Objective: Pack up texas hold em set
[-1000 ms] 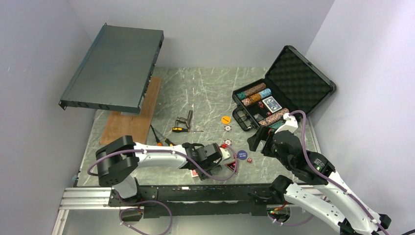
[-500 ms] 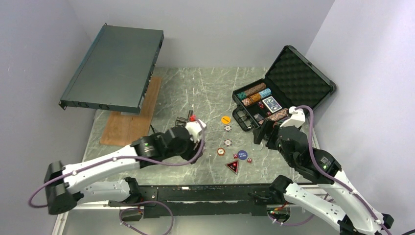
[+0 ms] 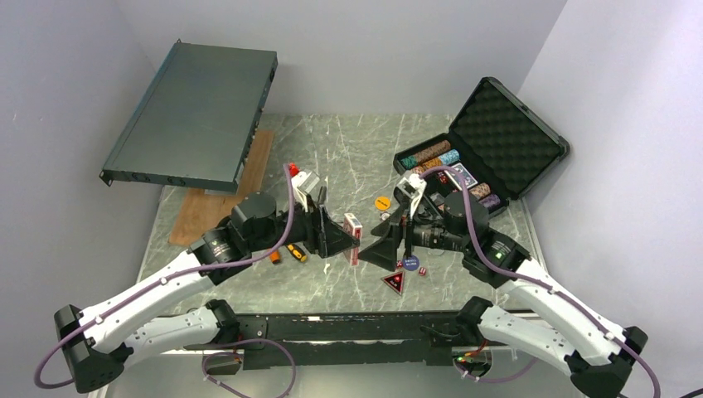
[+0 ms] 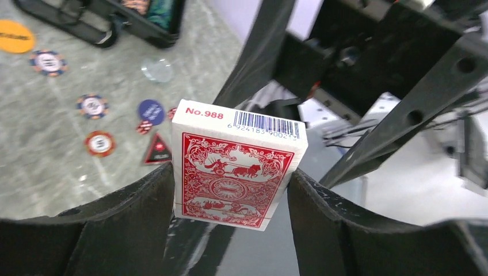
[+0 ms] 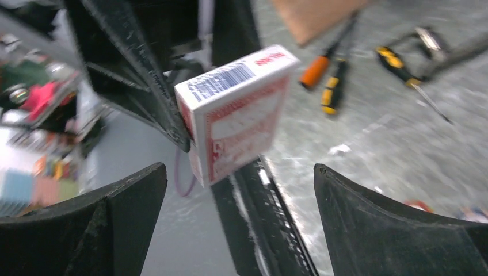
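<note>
A red card deck (image 3: 353,225) hangs in mid-air over the middle of the table, with my left gripper (image 3: 349,241) shut on it. In the left wrist view the red card deck (image 4: 236,164) stands upright between the left gripper's (image 4: 230,172) two fingers. My right gripper (image 3: 380,249) faces it from the right, open and empty. In the right wrist view the red card deck (image 5: 239,112) sits just beyond the right gripper (image 5: 239,169), apart from its fingers. The black case (image 3: 507,137) lies open at the back right with rows of chips (image 3: 431,159) inside. Loose chips (image 4: 92,105), an orange button (image 3: 382,202), a blue button (image 3: 411,264) and a red triangle (image 3: 393,283) lie on the table.
A large dark-grey rack unit (image 3: 195,116) leans at the back left over a wooden board (image 3: 220,207). Orange-handled screwdrivers (image 5: 322,75) lie left of centre, under my left arm. A small red die (image 3: 423,271) rests by the blue button.
My left arm rose almost straight up with the red deck. My right gripper swung left from the case to face the deck.
</note>
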Controlling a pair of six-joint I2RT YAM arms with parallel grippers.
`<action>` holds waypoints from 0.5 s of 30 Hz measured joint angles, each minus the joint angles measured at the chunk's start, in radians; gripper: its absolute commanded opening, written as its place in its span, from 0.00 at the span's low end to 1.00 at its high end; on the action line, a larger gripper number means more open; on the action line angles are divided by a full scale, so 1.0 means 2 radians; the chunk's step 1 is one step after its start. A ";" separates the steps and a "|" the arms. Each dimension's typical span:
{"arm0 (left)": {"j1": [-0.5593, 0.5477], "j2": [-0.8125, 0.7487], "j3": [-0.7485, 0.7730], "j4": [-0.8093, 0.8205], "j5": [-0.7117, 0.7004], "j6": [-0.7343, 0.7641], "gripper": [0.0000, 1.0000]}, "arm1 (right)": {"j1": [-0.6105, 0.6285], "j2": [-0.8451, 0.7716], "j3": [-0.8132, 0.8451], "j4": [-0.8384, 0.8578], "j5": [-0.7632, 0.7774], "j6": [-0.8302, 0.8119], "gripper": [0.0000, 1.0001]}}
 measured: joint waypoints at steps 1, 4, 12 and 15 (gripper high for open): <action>0.002 -0.001 -0.002 0.015 0.014 -0.013 0.12 | 0.000 0.006 -0.008 0.033 -0.038 0.003 1.00; 0.006 -0.004 -0.003 0.049 0.043 -0.041 0.00 | -0.003 0.015 -0.030 0.103 -0.110 0.015 1.00; 0.014 -0.006 -0.020 0.126 0.099 -0.093 0.00 | -0.066 0.019 -0.054 0.216 -0.225 0.071 1.00; 0.015 -0.008 -0.021 0.135 0.107 -0.101 0.00 | -0.091 0.019 -0.057 0.243 -0.249 0.095 1.00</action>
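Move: My left hand already holds the red card box near its fingertips, high above the table. The box's middle is about 2 cm to the right of that hand and 1 cm ahead, with the open right gripper some 8 cm to the right, roughly level. From my right hand the box lies about 6 cm left and 1 cm ahead at the same height. The all-in triangle is about 6 cm right of my right hand, level fore-and-aft and some 28 cm below. I square my two hands up to each other while both rise about 5 cm. My left keeps its grip on the card box, drawing back nearly 3 cm and edging right as its fingertips tip up about 15 degrees. My right, still wide open and empty, swings left and back, then climbs, easing slightly forward and right again; it turns counter-clockwise and levels its fingers towards the box. ##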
